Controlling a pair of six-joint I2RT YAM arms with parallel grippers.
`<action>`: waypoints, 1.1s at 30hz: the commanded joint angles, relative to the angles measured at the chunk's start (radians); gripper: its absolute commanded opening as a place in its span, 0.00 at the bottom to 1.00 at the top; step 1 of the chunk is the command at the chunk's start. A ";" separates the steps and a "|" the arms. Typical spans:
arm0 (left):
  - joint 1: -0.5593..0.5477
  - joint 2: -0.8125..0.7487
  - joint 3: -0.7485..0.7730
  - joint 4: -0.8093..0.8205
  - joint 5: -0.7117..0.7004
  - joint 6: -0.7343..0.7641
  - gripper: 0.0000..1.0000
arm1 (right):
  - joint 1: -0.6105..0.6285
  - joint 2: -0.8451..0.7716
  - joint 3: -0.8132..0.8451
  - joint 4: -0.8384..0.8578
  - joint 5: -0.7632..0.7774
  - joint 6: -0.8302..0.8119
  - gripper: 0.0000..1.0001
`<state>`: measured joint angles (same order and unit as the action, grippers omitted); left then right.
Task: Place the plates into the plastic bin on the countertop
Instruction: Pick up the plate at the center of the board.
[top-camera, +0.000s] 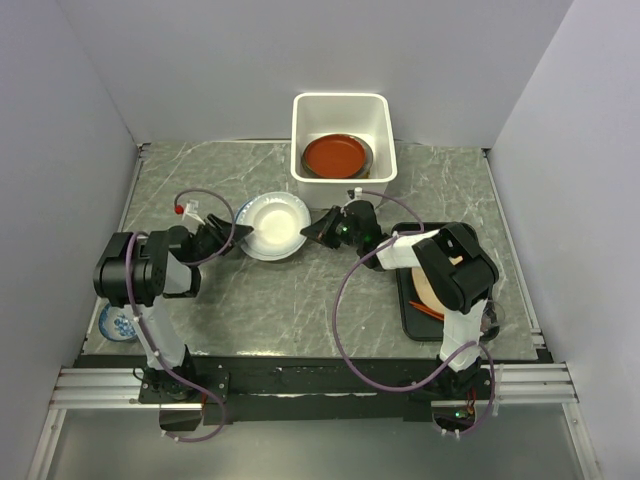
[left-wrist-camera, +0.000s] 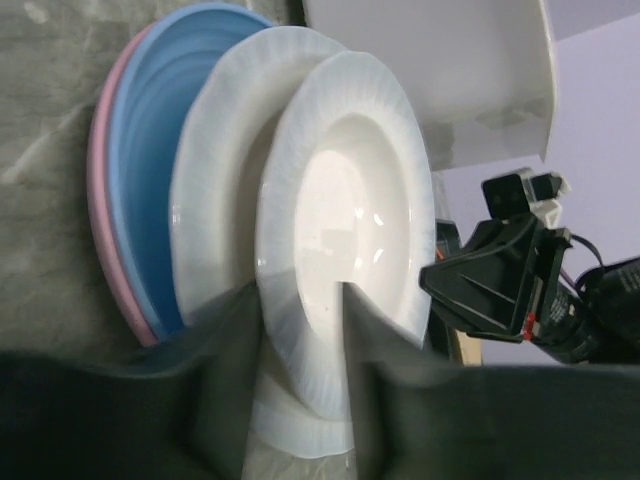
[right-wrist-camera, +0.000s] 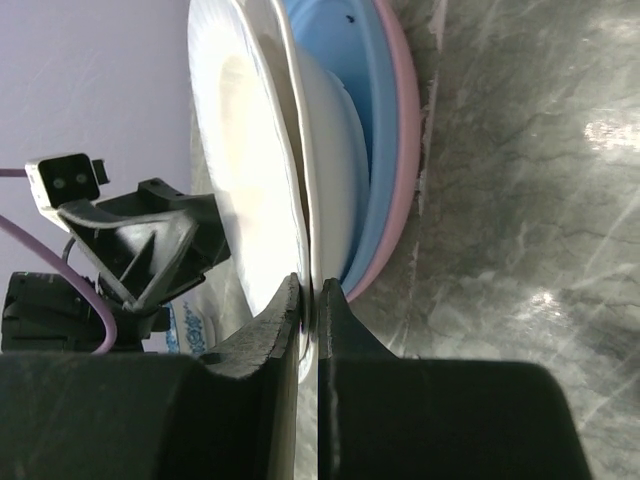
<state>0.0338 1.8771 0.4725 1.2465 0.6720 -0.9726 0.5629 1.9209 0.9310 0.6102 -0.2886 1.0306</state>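
Note:
A stack of plates lies mid-countertop (top-camera: 300, 300): a white plate (top-camera: 272, 222) on top, a second white plate (left-wrist-camera: 215, 180), a pale blue plate (left-wrist-camera: 150, 150) and a pink plate (left-wrist-camera: 97, 170) below. My right gripper (right-wrist-camera: 312, 285) is shut on the top white plate's (right-wrist-camera: 235, 150) right rim, which is raised off the stack. At the stack's left side my left gripper (left-wrist-camera: 300, 300) is open, its fingers (left-wrist-camera: 230, 370) on either side of the white rims. The plastic bin (top-camera: 340, 97) stands behind and holds a red-brown plate (top-camera: 335, 155).
A black tray (top-camera: 408, 310) sits at the right with a cream plate (top-camera: 430, 290) on it, partly under my right arm. A blue-patterned plate (top-camera: 118, 323) lies at the near left corner. Walls close in the left, back and right sides.

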 joint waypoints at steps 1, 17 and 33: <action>-0.028 0.013 0.040 -0.041 0.021 0.021 0.26 | -0.001 0.033 0.012 -0.061 0.020 -0.067 0.00; -0.028 -0.110 0.028 -0.209 -0.060 0.077 0.01 | -0.024 0.040 -0.014 0.017 -0.049 -0.043 0.43; -0.018 -0.321 0.041 -0.338 -0.104 0.064 0.01 | -0.046 -0.083 -0.104 0.077 -0.098 -0.026 0.71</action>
<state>0.0143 1.6302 0.4992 0.8982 0.5758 -0.9348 0.5343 1.9347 0.8459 0.6353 -0.3614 1.0130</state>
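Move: The top white plate's left rim is already between the left hand's open fingers, with its middle about 6 cm to the right of that hand and 3 cm ahead. The right hand still pinches the opposite rim, the plate's middle some 7 cm to its left and 2 cm ahead. A scalloped white plate lies about 2 cm straight below the top one, a blue plate about 4 cm below it, and the white bin stands roughly 19 cm ahead and 9 cm right of the right hand. The left hand dips about 1 cm and shuts its fingers on the top white plate's left rim, then, once the right hand is opening, lifts that rim straight up some 4 cm with hardly any turn. The right hand keeps its pinch on the far rim while sinking about 1 cm, opens wide to let go, and draws away down, back and to its right, some 4 cm in all, its fingers tipping down slightly. ##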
